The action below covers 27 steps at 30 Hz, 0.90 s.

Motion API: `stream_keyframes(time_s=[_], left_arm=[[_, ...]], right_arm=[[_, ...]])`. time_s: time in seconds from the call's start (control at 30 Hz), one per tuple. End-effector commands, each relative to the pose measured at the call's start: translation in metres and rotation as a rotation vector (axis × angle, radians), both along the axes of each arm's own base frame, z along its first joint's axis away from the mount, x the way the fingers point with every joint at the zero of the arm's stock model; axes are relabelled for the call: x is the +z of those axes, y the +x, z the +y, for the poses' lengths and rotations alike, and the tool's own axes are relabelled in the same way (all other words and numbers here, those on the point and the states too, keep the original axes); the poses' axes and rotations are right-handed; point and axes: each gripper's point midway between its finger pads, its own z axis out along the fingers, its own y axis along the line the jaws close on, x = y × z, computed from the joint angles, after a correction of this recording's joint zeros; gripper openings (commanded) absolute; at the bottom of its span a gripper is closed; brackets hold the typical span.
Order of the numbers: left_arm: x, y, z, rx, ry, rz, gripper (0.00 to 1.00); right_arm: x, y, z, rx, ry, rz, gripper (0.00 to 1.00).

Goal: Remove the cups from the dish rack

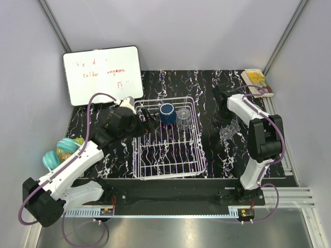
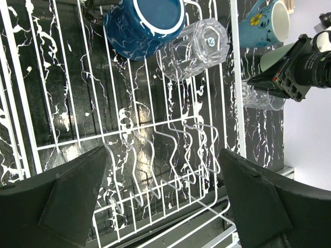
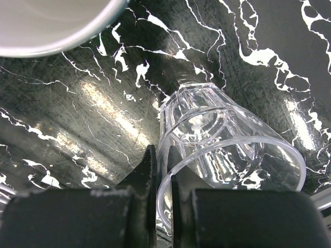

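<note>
The white wire dish rack (image 1: 168, 155) lies mid-table. At its far end a dark navy mug (image 1: 167, 113) (image 2: 145, 20) and a clear glass (image 1: 183, 117) (image 2: 194, 49) sit side by side. My left gripper (image 1: 145, 115) (image 2: 164, 152) hovers over the rack's left far corner, open and holding nothing. To the right of the rack, my right gripper (image 1: 227, 124) (image 3: 163, 155) is shut on the rim of a second clear glass (image 1: 228, 131) (image 3: 227, 139), tilted just above the table. A light blue mug (image 2: 264, 23) and a pale green tumbler (image 2: 274, 57) stand on the table beyond it.
Two turquoise ribbed round things (image 1: 57, 152) sit at the table's left edge. A whiteboard (image 1: 103, 72) leans at the back left, and a thick book is at the back right. A pale cup rim (image 3: 46, 26) is close to the right gripper.
</note>
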Motion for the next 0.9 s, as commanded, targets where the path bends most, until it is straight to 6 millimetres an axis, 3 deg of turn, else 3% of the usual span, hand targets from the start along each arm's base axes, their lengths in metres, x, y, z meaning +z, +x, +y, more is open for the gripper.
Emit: stream_keyframes(time_s=[0.0, 0.1, 0.17, 0.43, 0.67, 0.83, 0.87], left_arm=[[-0.002, 0.002, -0.003, -0.001, 0.006, -0.003, 0.94], [-0.004, 0.001, -0.005, -0.010, 0.016, -0.003, 0.95], [-0.005, 0.002, -0.007, -0.015, 0.028, -0.004, 0.94], [-0.004, 0.002, -0.012, -0.025, 0.047, -0.012, 0.95], [0.001, 0.005, -0.013, -0.022, 0.069, -0.032, 0.98], [0.005, 0.012, -0.015, -0.024, 0.101, -0.051, 0.99], [0.004, 0.014, -0.017, -0.028, 0.112, -0.054, 0.98]], right_arm=[[0.002, 0.007, 0.000, 0.013, 0.006, -0.028, 0.02], [0.006, 0.007, 0.000, 0.016, 0.010, -0.047, 0.11], [0.014, 0.009, -0.003, 0.008, -0.004, -0.075, 0.23], [0.041, 0.011, -0.007, 0.004, -0.010, -0.153, 0.32], [0.102, 0.013, 0.001, 0.030, 0.059, -0.321, 0.45], [0.142, 0.007, 0.024, 0.144, 0.171, -0.458, 0.81], [0.159, 0.000, 0.034, 0.184, 0.227, -0.516, 0.87]])
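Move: The right hand still pinches the left rim of the clear glass low over the counter; the glass's middle sits roughly 2 cm back, 3 cm right and 5 cm below the hand point. The light blue cup is about 8 cm ahead and 1 cm left, the green cup about 3 cm ahead and 11 cm right. From the open, empty left hand, the dark blue mug is some 7 cm ahead, 6 right and 13 below; the rack glass is 6 ahead and 13 right. The right hand eases down by barely half a centimetre, its fingers beginning to part and let go of the clear glass's rim, then climbs about 10 cm almost straight up off it, opening from nearly shut to well open while the fingertips swing forward some 20 degrees. Meanwhile the wide-open left hand sinks about 2 cm over the rack, easing slightly right and closer to the dark blue mug without touching it. ##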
